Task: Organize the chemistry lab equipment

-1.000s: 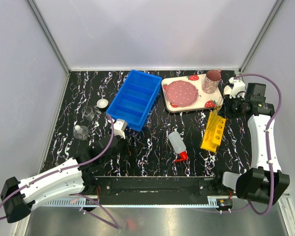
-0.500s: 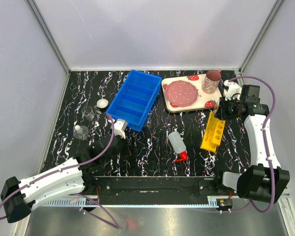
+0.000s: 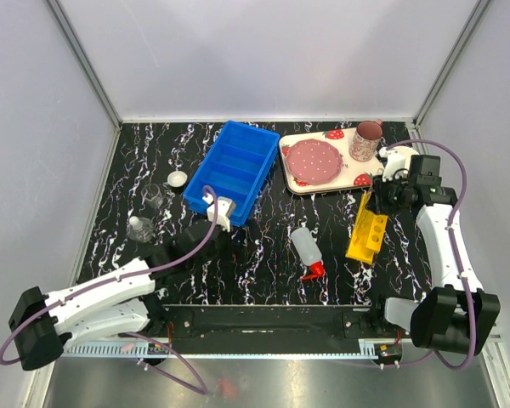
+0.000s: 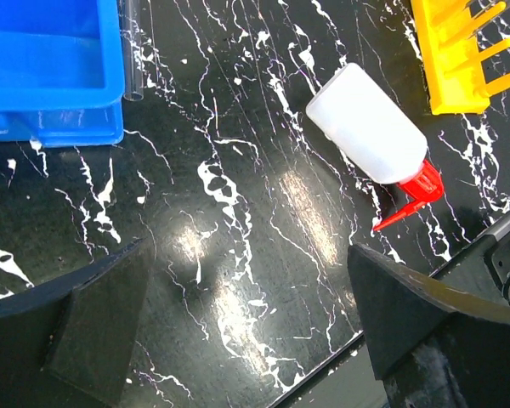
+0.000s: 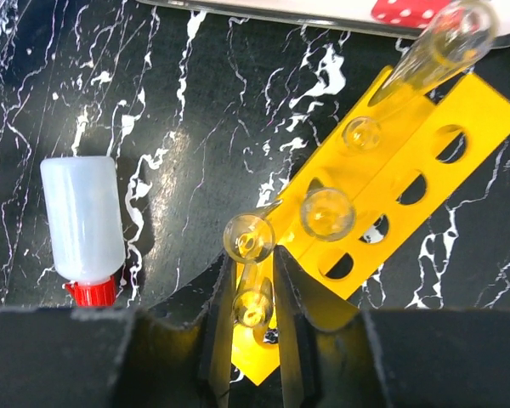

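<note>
My right gripper (image 5: 253, 255) is shut on a thin clear tube (image 5: 251, 297) over the near end of the yellow holed rack (image 5: 425, 144); in the top view that gripper (image 3: 376, 197) sits above the rack (image 3: 367, 229). More tubes (image 5: 327, 212) stand in the rack's holes. The squeeze bottle (image 3: 304, 246) with the red nozzle lies on its side left of the rack. My left gripper (image 4: 246, 251) hangs open over bare table, the bottle (image 4: 370, 136) ahead to its right. Two small glass beakers (image 3: 155, 195) (image 3: 138, 228) and a tiny white dish (image 3: 178, 178) sit at the left.
A blue bin (image 3: 234, 170) stands at the back centre, with a clear tube (image 4: 132, 51) lying by its near corner. The strawberry-print tray (image 3: 323, 161) holds a pink mug (image 3: 367, 140) at the back right. Side walls close in the table.
My right gripper has come forward and left from beside the tray to over the rack with the tube. My left arm has swung right, toward the bin's near corner.
</note>
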Robot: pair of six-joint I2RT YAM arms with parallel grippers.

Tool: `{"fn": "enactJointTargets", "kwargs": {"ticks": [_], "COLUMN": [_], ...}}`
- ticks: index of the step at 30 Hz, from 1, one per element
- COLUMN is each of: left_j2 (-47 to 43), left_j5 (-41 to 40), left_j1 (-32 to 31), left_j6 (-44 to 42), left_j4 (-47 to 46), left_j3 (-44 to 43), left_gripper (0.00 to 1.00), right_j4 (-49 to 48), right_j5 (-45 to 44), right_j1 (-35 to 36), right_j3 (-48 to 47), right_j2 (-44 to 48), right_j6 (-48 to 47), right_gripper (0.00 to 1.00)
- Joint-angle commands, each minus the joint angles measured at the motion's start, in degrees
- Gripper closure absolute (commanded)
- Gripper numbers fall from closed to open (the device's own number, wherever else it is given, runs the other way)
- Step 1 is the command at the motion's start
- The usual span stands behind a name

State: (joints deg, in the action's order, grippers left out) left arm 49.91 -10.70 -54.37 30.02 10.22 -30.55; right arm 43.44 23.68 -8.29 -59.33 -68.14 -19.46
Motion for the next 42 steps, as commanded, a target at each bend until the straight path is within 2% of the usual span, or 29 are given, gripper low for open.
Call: {"fn": "enactJointTargets", "kwargs": {"ticks": [1, 7, 10, 11, 13, 14, 18, 21, 22, 27, 33, 42], "left_j2": [5.87, 18.17, 24.06, 25.49, 29.52, 31.02, 38.84, 45.08, 48.06, 57.56, 64.86, 70.93], "left_j5": [0.15, 1.91, 1.83, 1.47, 1.03, 0.77, -0.46, -1.08, -1.69, -1.87, -2.31, -4.41], "left_j1": [0.4, 0.4, 0.49, 0.49, 0.75, 0.93, 2.16, 3.39, 3.83, 6.99, 10.16, 12.0], "left_j6": [-2.95, -6.11, -7.96, -8.31, -9.71, -10.24, -13.22, -15.16, -15.51, -17.97, -19.82, -20.88], "left_j4": [0.58, 6.29, 9.54, 10.17, 11.83, 12.63, 16.76, 19.57, 21.14, 24.93, 27.48, 29.77], "left_j3": [-7.4, -18.38, -24.09, -25.34, -28.85, -30.26, -37.55, -43.27, -46.07, -52.94, -59.88, -64.64], "left_gripper": [0.01, 0.01, 0.03, 0.04, 0.06, 0.08, 0.16, 0.23, 0.28, 0.36, 0.4, 0.4], "right_j4": [0.59, 1.55, 2.61, 2.7, 2.96, 3.05, 2.88, 0.96, 0.16, -3.62, -4.33, -4.33], "right_j5": [1.54, 2.51, 3.99, 4.26, 4.62, 4.44, 6.27, 12.93, 14.97, 25.96, 28.52, 29.23], "right_j1": [0.74, 0.74, 0.74, 0.74, 0.56, 0.39, -1.28, -4.18, -4.97, -10.16, -11.22, -11.83], "right_j3": [2.29, 2.29, 1.68, 1.76, 1.59, 1.41, 0.8, 1.67, 2.28, 6.42, 7.65, 7.56], "right_j2": [0.81, 4.06, 6.78, 8.53, 10.21, 11.61, 14.08, 15.14, 15.05, 14.26, 16.28, 16.28], "right_j6": [-1.01, -1.37, -2.68, -3.12, -3.47, -3.74, -3.65, -2.07, -1.72, 0.13, 0.57, 0.83], "right_gripper": [0.67, 0.56, 0.43, 0.34, 0.26, 0.19, 0.07, 0.03, 0.03, 0.03, 0.02, 0.02]}}
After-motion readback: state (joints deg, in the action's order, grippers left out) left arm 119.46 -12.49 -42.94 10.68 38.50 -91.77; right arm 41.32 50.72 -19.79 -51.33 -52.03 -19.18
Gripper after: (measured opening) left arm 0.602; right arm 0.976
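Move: The loose test tube beside the blue box lies about 18 cm ahead of the open left gripper, 6 cm to its right and 13 cm below. From that gripper the blue box's middle is some 27 cm ahead and 2 cm left, the squeeze bottle 3 cm ahead and 20 cm right. The right gripper has a tube between its fingers above the yellow rack, whose middle is 3 cm ahead, 2 cm right, 12 cm below; from it the bottle is 6 cm back, 16 cm left. Bring the left gripper forward about 17 cm towards the loose tube, veering right and then sinking about 10 cm, rolling some 40 degrees so the fingers point down and narrowing them partway. Meanwhile open the right fingers wide to let go of the tube at the rack, dipping slightly, then backing and rising clear, with a modest tilt. ##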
